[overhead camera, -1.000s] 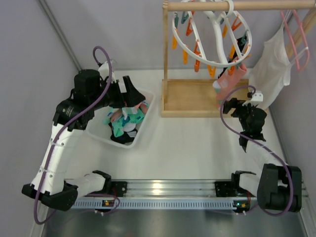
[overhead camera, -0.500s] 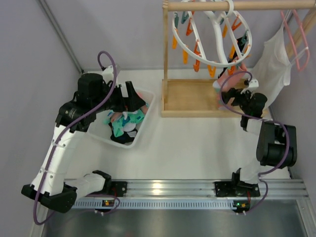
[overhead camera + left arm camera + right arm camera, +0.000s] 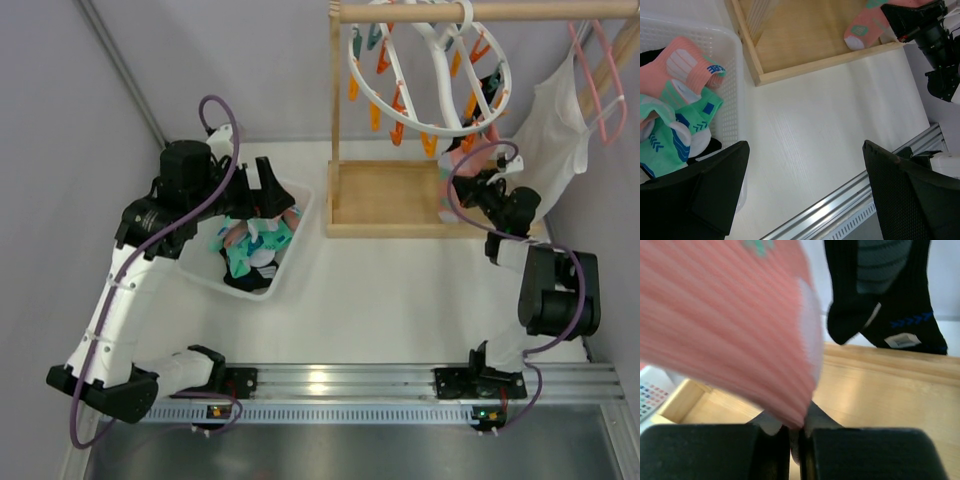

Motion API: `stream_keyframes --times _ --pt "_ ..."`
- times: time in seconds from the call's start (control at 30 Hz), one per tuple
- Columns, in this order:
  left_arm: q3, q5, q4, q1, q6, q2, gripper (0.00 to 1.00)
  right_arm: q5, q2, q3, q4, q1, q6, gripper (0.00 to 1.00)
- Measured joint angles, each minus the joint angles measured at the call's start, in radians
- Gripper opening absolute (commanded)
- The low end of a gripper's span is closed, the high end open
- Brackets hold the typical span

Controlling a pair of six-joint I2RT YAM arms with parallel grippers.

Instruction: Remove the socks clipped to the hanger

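The white ring hanger (image 3: pixel 430 70) hangs from a wooden rod, orange and teal clips dangling round it. A pink sock (image 3: pixel 462 160) is clipped at its right side, with a black sock (image 3: pixel 490 90) just above. My right gripper (image 3: pixel 472 186) is at the pink sock's lower end. In the right wrist view the right gripper (image 3: pixel 795 432) is shut on the lower edge of the pink sock (image 3: pixel 725 325), and the black sock (image 3: pixel 880 290) with blue marks hangs behind. My left gripper (image 3: pixel 268 195) hovers open and empty over the basket; its fingers (image 3: pixel 705 190) stand wide apart.
A white basket (image 3: pixel 200 270) at the left holds several pink, teal and black socks (image 3: pixel 685 100). The rack's wooden base tray (image 3: pixel 385 195) lies under the hanger. A white garment (image 3: pixel 555 140) on a pink wire hanger (image 3: pixel 590 80) hangs at the far right.
My right arm moved towards the hanger and its gripper, open before, has shut on the pink sock's lower edge. The left arm shifted only slightly.
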Motion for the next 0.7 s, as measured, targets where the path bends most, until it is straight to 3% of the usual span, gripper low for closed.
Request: stream_keyframes --times 0.37,0.57,0.7 --pt "0.114 -0.002 -0.001 0.000 -0.061 0.009 0.99 0.112 -0.400 -0.084 -0.166 0.091 0.042 0.00" --pt "0.197 -0.011 0.000 -0.042 -0.113 0.019 0.99 0.270 -0.638 -0.130 -0.451 0.220 0.032 0.00" --pt "0.271 -0.091 0.000 -0.166 -0.135 0.046 0.99 0.381 -0.804 -0.181 -0.617 0.335 0.035 0.00"
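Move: The right hand already pinches the pink sock, whose clip on the hanger sits about 14 cm above it, some 3 cm farther out and 4 cm to its right; a black sock hangs roughly 15 cm ahead, about 1 cm left and 6 cm higher. The basket is some 54 cm to this hand's left, 7 cm back and 12 cm lower. From the left hand, the basket lies about 12 cm ahead, 14 cm left and 30 cm below. Keeping its shut pinch on the pink sock, the right hand hauls it back from the hanger by about 13 cm, climbing some 8 cm early on and then running nearly level, and drifting some 7 cm left towards the basket's side. The left hand, wide open and empty, rises about 9 cm off the basket, swinging slightly right near the end. ##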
